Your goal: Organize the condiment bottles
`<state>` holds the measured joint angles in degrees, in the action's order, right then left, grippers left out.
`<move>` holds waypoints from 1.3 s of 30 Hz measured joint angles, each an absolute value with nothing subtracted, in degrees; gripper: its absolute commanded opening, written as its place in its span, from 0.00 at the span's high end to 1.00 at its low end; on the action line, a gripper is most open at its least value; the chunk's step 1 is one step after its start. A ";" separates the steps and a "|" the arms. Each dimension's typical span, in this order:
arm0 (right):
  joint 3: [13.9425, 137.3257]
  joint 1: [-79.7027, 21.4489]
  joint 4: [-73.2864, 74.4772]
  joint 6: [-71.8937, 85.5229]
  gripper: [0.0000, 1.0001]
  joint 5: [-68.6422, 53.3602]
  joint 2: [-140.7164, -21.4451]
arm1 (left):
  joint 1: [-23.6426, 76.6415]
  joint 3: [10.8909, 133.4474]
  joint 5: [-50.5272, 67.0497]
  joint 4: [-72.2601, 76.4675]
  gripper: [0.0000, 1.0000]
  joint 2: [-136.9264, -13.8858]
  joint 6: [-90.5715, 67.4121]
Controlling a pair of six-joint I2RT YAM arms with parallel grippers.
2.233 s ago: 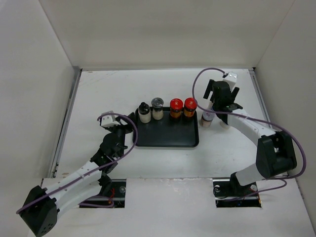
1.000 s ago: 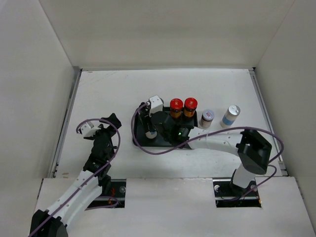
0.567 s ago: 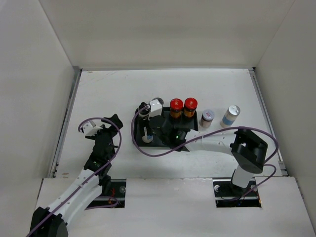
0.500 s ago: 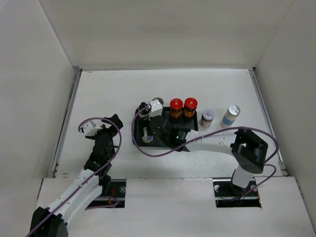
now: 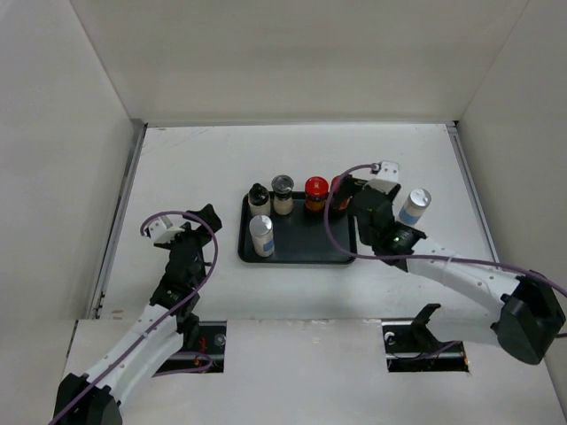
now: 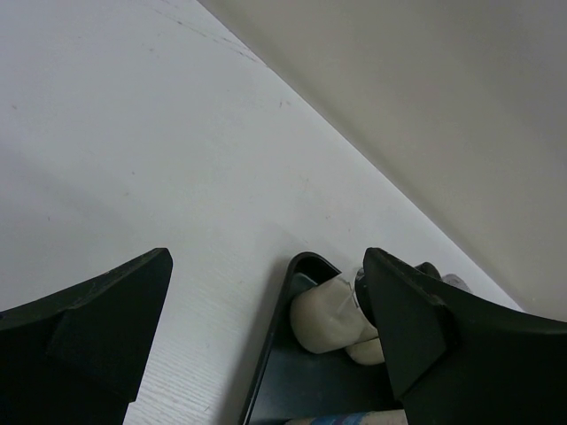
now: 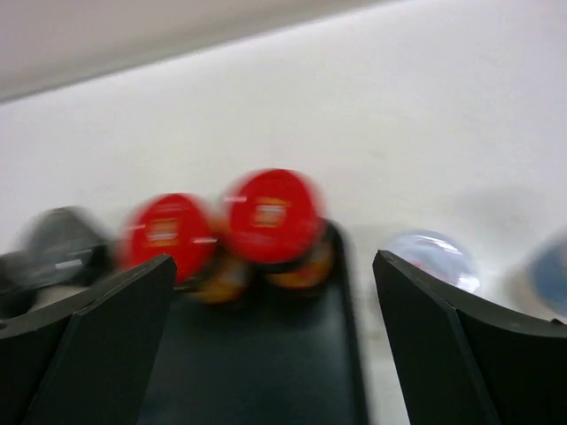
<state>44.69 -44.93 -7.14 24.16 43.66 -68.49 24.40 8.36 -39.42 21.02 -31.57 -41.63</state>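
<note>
On the black tray point(image 5: 310, 241) the back row holds a black-capped cream jar point(image 5: 259, 201), a second cream jar point(image 5: 283, 194) and two red-capped jars point(image 5: 316, 193). A silver-topped blue-label jar point(image 5: 261, 236) stands at the tray's front left. Another silver-topped jar point(image 5: 414, 206) stands on the table to the right. My right gripper point(image 5: 344, 188) hovers open and empty over the tray's right end. Its blurred wrist view shows two red caps point(image 7: 270, 215) ahead and a pale-topped jar point(image 7: 431, 257) beside the tray. My left gripper point(image 5: 205, 215) is open and empty, left of the tray.
White walls enclose the table on three sides. In the left wrist view the tray corner point(image 6: 297, 270) and a cream jar point(image 6: 330, 314) lie just ahead of the open gripper point(image 6: 266, 257). A purple cable loops over each arm.
My right gripper opened, left the silver-topped jar standing at the tray's front left, and swung back to the tray's right end. The left arm has moved a little left and down.
</note>
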 measured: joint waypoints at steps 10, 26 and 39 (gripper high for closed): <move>40.12 -32.69 -0.25 28.51 0.00 42.72 -75.22 | 24.43 7.44 -36.86 22.13 0.09 -31.68 -41.60; 36.05 -30.11 -5.06 27.31 0.43 40.05 -77.17 | 24.53 7.44 -35.66 23.75 0.09 -33.23 -41.58; 47.62 -56.18 -5.41 25.10 0.40 40.69 -79.90 | 24.82 7.44 -35.51 24.67 0.09 -34.41 -41.56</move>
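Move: The white-capped bottle that the right hand goes for stands some 10 cm to its right, 3 cm ahead and roughly 15 cm below. At about that depth, the right red-capped bottle is 9 cm ahead and 1 cm right, the left red-capped bottle 9 cm ahead and 7 cm left, and the blue-labelled bottle 5 cm ahead and 22 cm right. From the left hand, the white-capped bottle lies about 47 cm right, 8 cm ahead and 10 cm lower. Right hand sinks 13 cm, also going right, pinches the white-capped bottle, lifts and carries it left about 18 cm. ##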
